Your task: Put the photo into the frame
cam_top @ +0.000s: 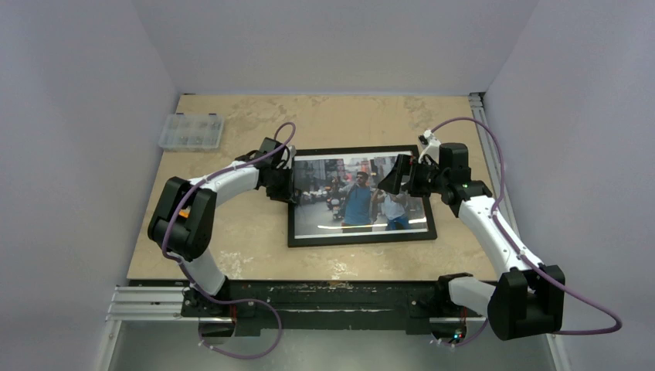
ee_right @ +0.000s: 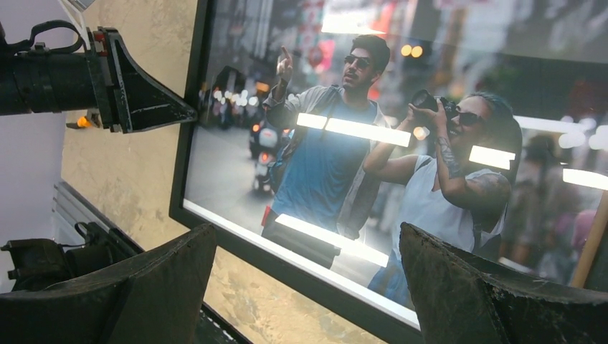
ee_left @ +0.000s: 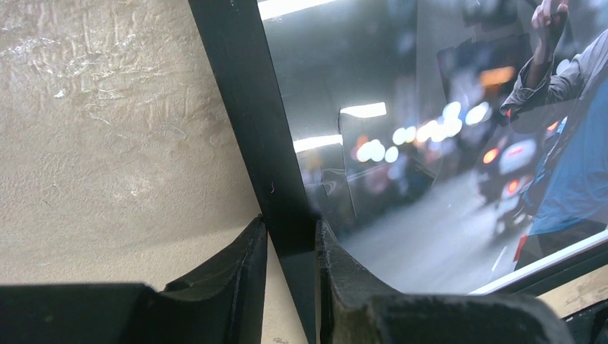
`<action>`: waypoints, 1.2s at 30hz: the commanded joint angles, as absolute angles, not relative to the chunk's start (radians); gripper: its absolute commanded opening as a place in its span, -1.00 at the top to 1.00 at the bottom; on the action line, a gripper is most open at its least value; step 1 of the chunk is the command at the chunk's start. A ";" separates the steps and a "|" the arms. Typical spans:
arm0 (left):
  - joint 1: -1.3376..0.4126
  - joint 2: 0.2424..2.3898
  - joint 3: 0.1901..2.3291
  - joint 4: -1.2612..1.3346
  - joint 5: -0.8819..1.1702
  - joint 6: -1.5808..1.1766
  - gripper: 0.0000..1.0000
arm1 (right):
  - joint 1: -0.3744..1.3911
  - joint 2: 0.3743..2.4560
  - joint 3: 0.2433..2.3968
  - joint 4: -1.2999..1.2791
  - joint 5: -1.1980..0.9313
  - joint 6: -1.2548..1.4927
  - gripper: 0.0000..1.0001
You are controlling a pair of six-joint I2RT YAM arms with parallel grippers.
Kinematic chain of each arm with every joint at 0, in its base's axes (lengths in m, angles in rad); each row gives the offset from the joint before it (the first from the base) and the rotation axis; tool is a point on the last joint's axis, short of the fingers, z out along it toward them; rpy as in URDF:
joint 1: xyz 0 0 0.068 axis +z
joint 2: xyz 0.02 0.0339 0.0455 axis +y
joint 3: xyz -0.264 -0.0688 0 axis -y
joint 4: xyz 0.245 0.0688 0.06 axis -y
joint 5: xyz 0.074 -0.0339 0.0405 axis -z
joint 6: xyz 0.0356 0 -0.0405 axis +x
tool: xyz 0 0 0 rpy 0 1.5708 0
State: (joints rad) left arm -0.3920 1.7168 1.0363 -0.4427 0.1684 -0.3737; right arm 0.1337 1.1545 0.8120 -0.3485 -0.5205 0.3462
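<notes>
The black frame (cam_top: 361, 239) lies face up in the middle of the table, and the photo (cam_top: 359, 197) of a man in a blue shirt shows inside it. My left gripper (cam_top: 287, 184) is at the frame's left side. In the left wrist view it (ee_left: 290, 233) is shut on the frame's black bar (ee_left: 244, 107), one finger on the table side and one on the photo (ee_left: 444, 179) side. My right gripper (cam_top: 395, 176) hangs open over the right part of the picture. In the right wrist view its jaws (ee_right: 308, 240) stand wide apart above the photo (ee_right: 337, 150) and the frame's near bar (ee_right: 287, 269), touching nothing.
A clear plastic parts box (cam_top: 191, 131) sits at the table's back left corner. Grey walls close in the table on three sides. A metal rail (cam_top: 154, 297) runs along the near edge by the arm bases.
</notes>
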 commanded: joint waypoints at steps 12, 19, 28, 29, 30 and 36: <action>-0.380 1.508 0.972 -0.419 0.101 -0.388 -0.45 | 0.134 1.095 0.856 -0.364 -0.537 0.324 -0.97; -0.366 1.206 0.858 -0.336 0.167 -0.464 -0.72 | 0.135 1.061 0.857 -0.361 -0.547 0.321 -0.97; -0.350 0.760 0.703 -0.271 0.212 -0.569 -0.93 | 0.135 0.984 0.853 -0.337 -0.552 0.324 -0.97; -0.350 0.715 0.690 -0.272 0.213 -0.577 -0.94 | 0.135 0.973 0.851 -0.332 -0.553 0.323 -0.97; -0.350 0.673 0.677 -0.270 0.213 -0.582 -0.97 | 0.135 0.963 0.849 -0.330 -0.552 0.322 -0.97; -0.348 0.424 0.607 -0.329 0.095 -0.533 -1.00 | 0.135 0.849 0.768 -0.247 -0.439 0.319 -0.97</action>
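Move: The left fingers already straddle the left bar of the black picture frame, with the framed photo's middle some 21 cm to their right, about 1 cm ahead and nearly level in height. The pliers lie roughly 33 cm to this hand's left and 6 cm back, and the plastic box about 36 cm left and 24 cm ahead. From the right hand, the framed photo's middle is some 7 cm left, 3 cm ahead and 14 cm below. Open the left gripper wide to let go of the frame's left bar, then lift it about 22 cm straight off and draw it back towards the base as it climbs, tipping the fingers up by some 45 degrees until they point out over the table. Meanwhile raise the open, empty right gripper about 6 cm farther above the photo, tilting it slightly upward. ##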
